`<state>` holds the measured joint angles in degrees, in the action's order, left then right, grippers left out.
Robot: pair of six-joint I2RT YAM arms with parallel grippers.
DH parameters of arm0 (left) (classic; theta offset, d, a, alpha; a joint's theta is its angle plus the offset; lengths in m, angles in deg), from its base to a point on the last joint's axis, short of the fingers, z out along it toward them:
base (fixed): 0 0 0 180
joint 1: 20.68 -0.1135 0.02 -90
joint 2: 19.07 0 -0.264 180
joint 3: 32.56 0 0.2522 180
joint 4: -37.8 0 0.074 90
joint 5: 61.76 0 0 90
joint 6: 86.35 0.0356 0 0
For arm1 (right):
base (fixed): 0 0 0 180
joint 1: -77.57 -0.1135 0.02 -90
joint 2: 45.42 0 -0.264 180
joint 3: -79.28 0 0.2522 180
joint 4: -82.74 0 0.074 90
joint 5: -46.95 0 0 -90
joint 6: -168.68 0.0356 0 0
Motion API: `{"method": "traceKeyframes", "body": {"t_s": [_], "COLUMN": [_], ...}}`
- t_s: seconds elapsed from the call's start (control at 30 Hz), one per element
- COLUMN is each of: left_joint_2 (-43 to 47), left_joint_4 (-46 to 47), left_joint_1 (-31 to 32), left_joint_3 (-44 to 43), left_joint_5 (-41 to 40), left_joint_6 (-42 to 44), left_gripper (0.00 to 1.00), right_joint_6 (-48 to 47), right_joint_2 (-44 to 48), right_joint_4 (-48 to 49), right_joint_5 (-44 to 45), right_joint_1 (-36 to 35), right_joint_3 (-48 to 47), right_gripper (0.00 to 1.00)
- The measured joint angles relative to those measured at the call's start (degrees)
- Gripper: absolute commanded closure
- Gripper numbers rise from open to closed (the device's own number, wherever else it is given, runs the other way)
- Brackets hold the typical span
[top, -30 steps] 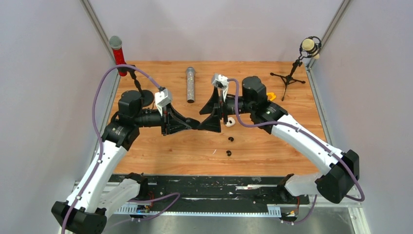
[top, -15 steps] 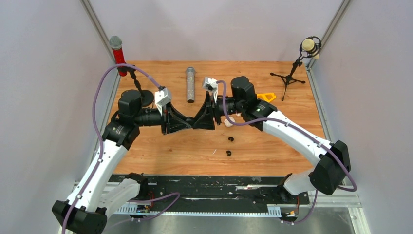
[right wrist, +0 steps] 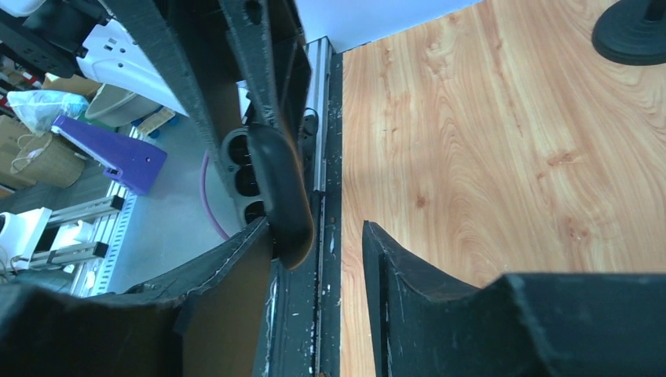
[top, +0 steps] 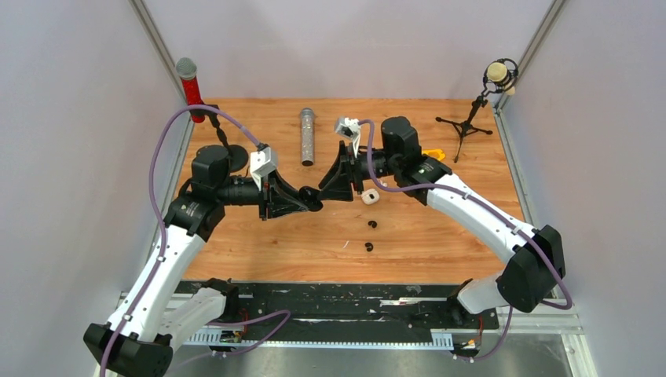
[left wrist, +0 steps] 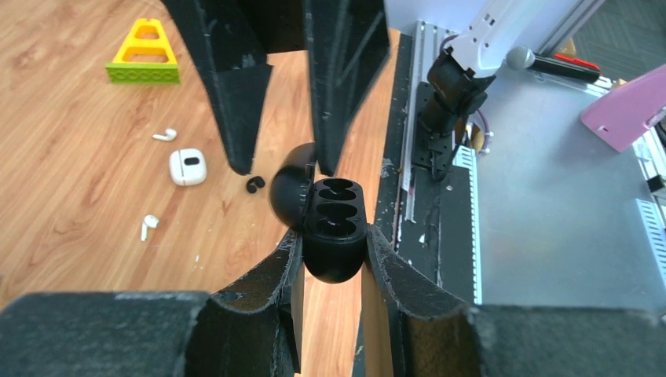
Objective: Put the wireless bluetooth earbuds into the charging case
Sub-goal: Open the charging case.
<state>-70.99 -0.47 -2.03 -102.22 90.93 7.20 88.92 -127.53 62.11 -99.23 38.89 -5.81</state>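
Observation:
A black charging case (left wrist: 334, 236) with its lid (left wrist: 290, 188) swung open and its sockets empty sits in my left gripper (left wrist: 331, 234), which is shut on the case body. My right gripper (right wrist: 316, 228) meets it mid-table, its jaws apart and straddling the lid (right wrist: 281, 184). The lid rests against one finger (right wrist: 236, 259), with a gap to the other. On the wood lie two black earbuds (top: 372, 225) (top: 368, 247), two white stemmed earbuds (left wrist: 164, 135) (left wrist: 148, 226) and a white case (top: 370, 196).
A silver microphone (top: 306, 135) lies at the back centre. A red microphone (top: 188, 85) stands back left and a small tripod stand (top: 470, 119) back right. A yellow and green block (left wrist: 145, 53) sits behind the right arm. A black rail (top: 338, 302) runs along the near edge.
My right gripper came left to the held case and its jaws narrowed around the lid. The left gripper kept its hold and barely moved.

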Motion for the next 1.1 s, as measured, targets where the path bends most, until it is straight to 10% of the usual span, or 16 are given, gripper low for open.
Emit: {"method": "traceKeyframes", "body": {"t_s": [0.8, 0.9, 1.1], "left_joint_2": [-0.04, -0.04, -0.02], "left_joint_4": [2.62, 2.58, 3.19], "left_joint_1": [-0.02, -0.04, 0.00], "left_joint_3": [0.00, 0.00, 0.00], "left_joint_5": [-0.20, -0.37, -3.80], "left_joint_6": [-5.73, -5.79, -5.40], "left_gripper": [1.00, 0.55, 0.15], "right_joint_6": [1.88, 0.90, -0.83], "right_joint_2": [-1.44, -1.42, -1.40], "right_joint_4": [4.48, 4.28, 2.91], "right_joint_5": [-1.73, -1.40, 1.01], "right_joint_1": [0.04, 0.02, -0.20], "right_joint_3": [0.00, 0.00, 0.02], "right_gripper": [1.00, 1.00, 1.00]}}
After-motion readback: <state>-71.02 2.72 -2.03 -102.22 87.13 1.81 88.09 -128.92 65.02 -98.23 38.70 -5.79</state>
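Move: The open charging case is still in the left fingers, its middle about 1 cm forward and 2 cm to the right of the left hand point. From the right hand point it lies roughly 3 cm to the left and 2 cm back, about level, with its lid already between the half-open right fingers. Some 25 cm below the right hand, the nearer black earbud is about 12 cm to the right and 2 cm ahead; the white case is about 12 cm right and 10 cm ahead. Hold the case steady in the left gripper while you shut the right fingers on its lid side, easing the right hand about 1 cm forward and a little left until they pinch. Only then spread the left fingers wide to let go of the case, the left hand drifting roughly 1 cm forward. ##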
